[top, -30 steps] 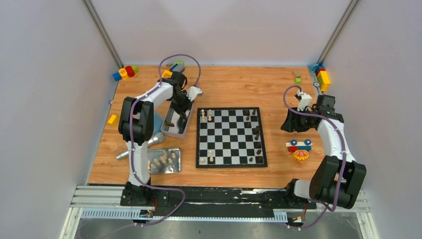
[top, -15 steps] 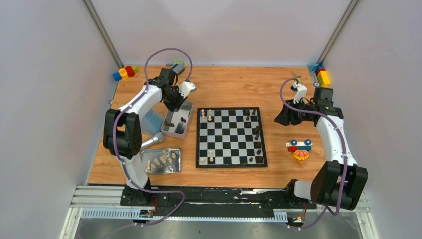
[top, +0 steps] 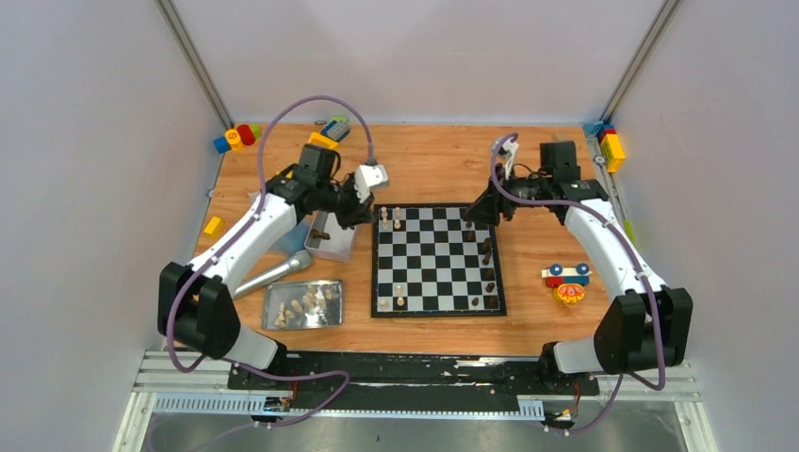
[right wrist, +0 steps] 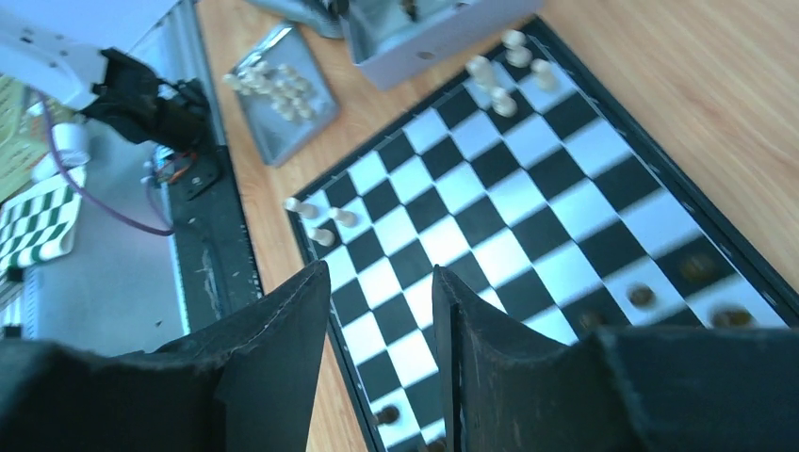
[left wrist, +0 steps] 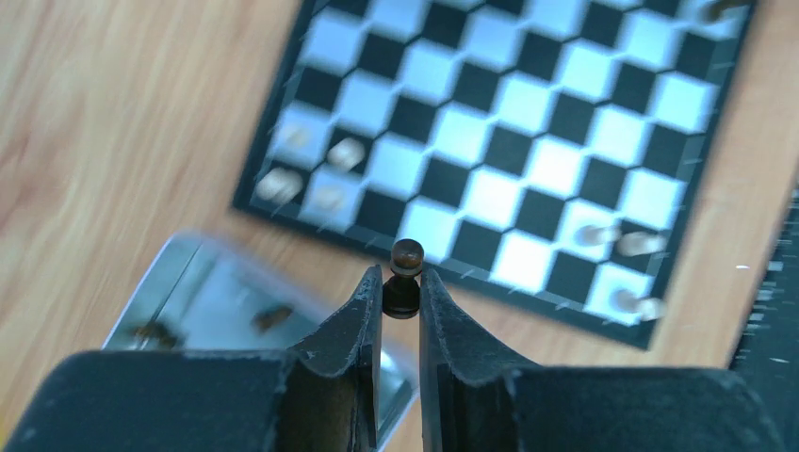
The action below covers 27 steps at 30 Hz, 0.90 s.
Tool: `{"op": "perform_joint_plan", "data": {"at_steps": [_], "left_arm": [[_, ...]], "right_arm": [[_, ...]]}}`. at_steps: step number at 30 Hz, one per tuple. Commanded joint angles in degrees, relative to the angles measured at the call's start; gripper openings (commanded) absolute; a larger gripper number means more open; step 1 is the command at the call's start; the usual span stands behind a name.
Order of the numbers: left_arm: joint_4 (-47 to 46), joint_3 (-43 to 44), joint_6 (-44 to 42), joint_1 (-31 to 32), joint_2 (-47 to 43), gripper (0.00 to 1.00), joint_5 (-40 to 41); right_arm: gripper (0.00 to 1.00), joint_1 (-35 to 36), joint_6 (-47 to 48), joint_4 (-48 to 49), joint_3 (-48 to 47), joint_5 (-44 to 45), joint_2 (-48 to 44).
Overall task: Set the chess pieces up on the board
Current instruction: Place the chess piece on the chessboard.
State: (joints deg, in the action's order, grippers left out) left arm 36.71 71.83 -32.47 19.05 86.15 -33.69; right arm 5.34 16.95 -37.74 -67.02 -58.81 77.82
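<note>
The black-and-white board lies mid-table. Cream chess pieces stand along its left side and dark ones along its right. My left gripper hangs between the metal box and the board's far-left corner. In the left wrist view the left gripper is shut on a dark brown pawn, whose round head pokes past the fingertips. My right gripper hovers over the board's far-right corner. In the right wrist view the right gripper is open, with nothing held between its fingers.
A flat metal tray holding several cream pieces sits near the front left. A metal cylinder lies beside the box. A toy car stands right of the board. Coloured blocks sit at the back-left and back-right corners.
My left gripper swung from over the metal box to the right, toward the board's far-left corner. My right gripper moved left from beside the board to its far-right corner.
</note>
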Motion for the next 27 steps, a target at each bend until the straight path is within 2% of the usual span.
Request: {"op": "perform_joint_plan", "data": {"at_steps": [1,5,10,17,27], "left_arm": [[-6.9,-4.3,1.9,10.0,-6.2,0.13,-8.5],[-9.1,-3.0,4.9,15.2,-6.0,0.13,-9.5],[-9.9,-0.9,6.9,18.7,-4.5,0.11,-7.5],[-10.9,-0.3,7.5,19.6,-3.7,0.12,-4.6],[-10.7,-0.1,7.9,19.9,-2.9,0.12,-3.7]], "right_arm": [[0.45,6.0,-3.1,7.9,-2.6,-7.1,3.7],[0.46,10.4,-4.0,10.5,-3.1,-8.8,6.5],[0.47,14.4,-5.5,11.6,-3.0,-8.9,8.6],[0.48,16.8,-6.2,12.2,-2.9,-8.2,10.6],[0.45,18.9,-6.8,12.1,-4.5,-7.2,12.5]]}}
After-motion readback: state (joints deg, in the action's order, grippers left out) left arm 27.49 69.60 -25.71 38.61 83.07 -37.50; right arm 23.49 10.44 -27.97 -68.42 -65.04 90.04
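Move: The left gripper holds a dark chess piece, and the right gripper that it is taken to lies about 25 cm to its right, 4 cm back and 6 cm higher; from the right hand the dark piece lies the opposite way. Some 16 cm below the left hand, the chessboard's middle is 16 cm right and 3 cm back, the box 10 cm left and 3 cm ahead, the white pieces' far-left group 4 cm right and 6 cm ahead. Carry the dark piece in the still-closed left fingers about 12 cm right and 8 cm back, rising slightly, quickly at first and then easing, in over the board towards the right gripper, turning it some 20 degrees clockwise. Meanwhile bring the right gripper, fingers kept part open, 11 cm left to meet it, also drawing back and sinking a little, and turn it about as much counter-clockwise. ##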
